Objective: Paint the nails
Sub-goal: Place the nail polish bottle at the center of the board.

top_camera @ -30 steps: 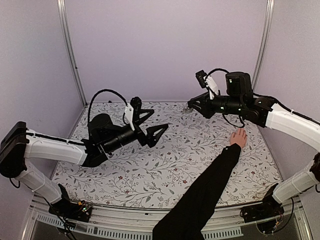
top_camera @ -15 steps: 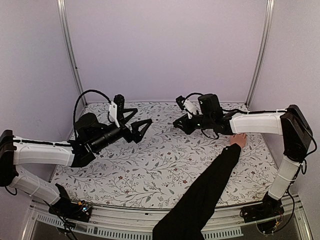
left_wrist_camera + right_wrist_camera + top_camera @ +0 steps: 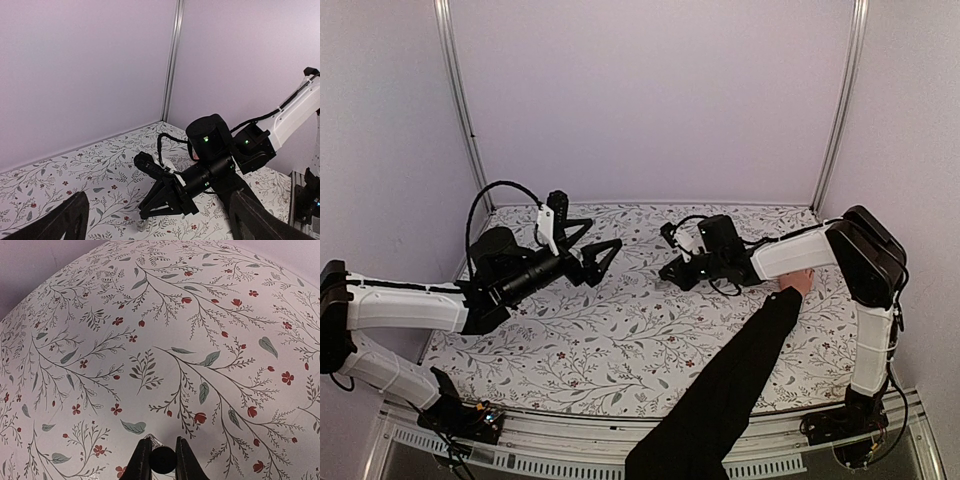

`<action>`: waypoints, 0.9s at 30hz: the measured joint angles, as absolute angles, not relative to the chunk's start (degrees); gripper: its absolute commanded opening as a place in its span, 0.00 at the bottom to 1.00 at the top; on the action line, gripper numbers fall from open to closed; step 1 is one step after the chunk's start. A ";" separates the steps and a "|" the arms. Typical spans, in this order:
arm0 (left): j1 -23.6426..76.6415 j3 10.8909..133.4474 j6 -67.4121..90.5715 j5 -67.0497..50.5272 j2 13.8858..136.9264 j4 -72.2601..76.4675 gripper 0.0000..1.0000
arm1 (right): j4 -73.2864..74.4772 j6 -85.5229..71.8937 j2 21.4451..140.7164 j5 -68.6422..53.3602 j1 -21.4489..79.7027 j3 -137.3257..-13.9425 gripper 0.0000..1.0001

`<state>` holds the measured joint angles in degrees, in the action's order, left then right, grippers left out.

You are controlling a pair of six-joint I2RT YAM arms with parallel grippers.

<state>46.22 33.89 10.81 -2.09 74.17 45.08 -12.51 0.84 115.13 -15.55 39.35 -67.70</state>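
A bare hand (image 3: 798, 278) in a long black sleeve (image 3: 730, 385) rests palm down at the table's right side; its nails are too small to make out. My right gripper (image 3: 666, 272) is low over the middle of the table, left of the hand. It is shut on a small glass bottle (image 3: 141, 224) with a round black cap (image 3: 164, 460), whose base is at the cloth. My left gripper (image 3: 605, 234) hovers open and holds nothing, pointing at the right gripper from the left. Its dark fingers (image 3: 70, 217) frame the left wrist view.
A floral cloth (image 3: 620, 340) covers the table. Purple walls with metal corner posts (image 3: 460, 110) close off the back and sides. The sleeve runs diagonally from the near edge to the hand. The right arm's white link (image 3: 790, 252) passes just above the hand.
My right arm has swung left and down from above the hand to the middle of the table, still gripping the bottle. The left arm drew back left a little, then held still.
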 measured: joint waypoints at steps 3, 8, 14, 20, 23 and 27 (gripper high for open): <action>46.15 33.89 10.81 -2.09 74.17 45.08 1.00 | -13.45 0.86 115.57 -15.55 39.35 -67.77 0.06; 46.04 33.89 10.81 -2.09 74.17 45.10 1.00 | -14.57 0.97 116.03 -15.00 39.48 -68.03 0.07; 46.04 33.89 10.81 -2.09 74.17 45.10 1.00 | -14.48 1.63 118.30 -12.32 40.38 -69.32 0.10; 46.00 33.89 10.81 -2.09 74.19 45.10 1.00 | -14.24 2.70 119.46 -10.83 41.32 -70.78 0.46; 45.95 33.89 10.83 -2.09 74.19 45.08 1.00 | -13.89 3.05 119.46 -10.81 41.56 -70.78 0.60; 45.93 33.89 11.00 -2.09 74.22 45.08 1.00 | -13.69 3.22 119.46 -10.92 41.63 -70.78 0.73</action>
<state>45.93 33.89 11.00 -2.09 74.22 45.08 -13.69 3.22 119.46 -10.92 41.63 -70.78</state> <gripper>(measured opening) 0.996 0.640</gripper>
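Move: The nail polish bottle is already in my right fingers, gripped by its black cap. The spot for it at the board's centre lies about 1 cm ahead, 2 cm to the left and some 5 cm below that hand. The person's hand rests about 34 cm to its right and 2 cm farther out; their sleeved forearm lies some 12 cm right and 24 cm back. From my left hand the spot is roughly 10 cm ahead, 13 cm right and 24 cm down. With my right hand I ease the bottle a touch forward and left, then lower it about 1.5 cm to stand it on the board, shifting nearly another centimetre left while down there. Then I open my fingers wide, letting go of the black cap and staying around it. ##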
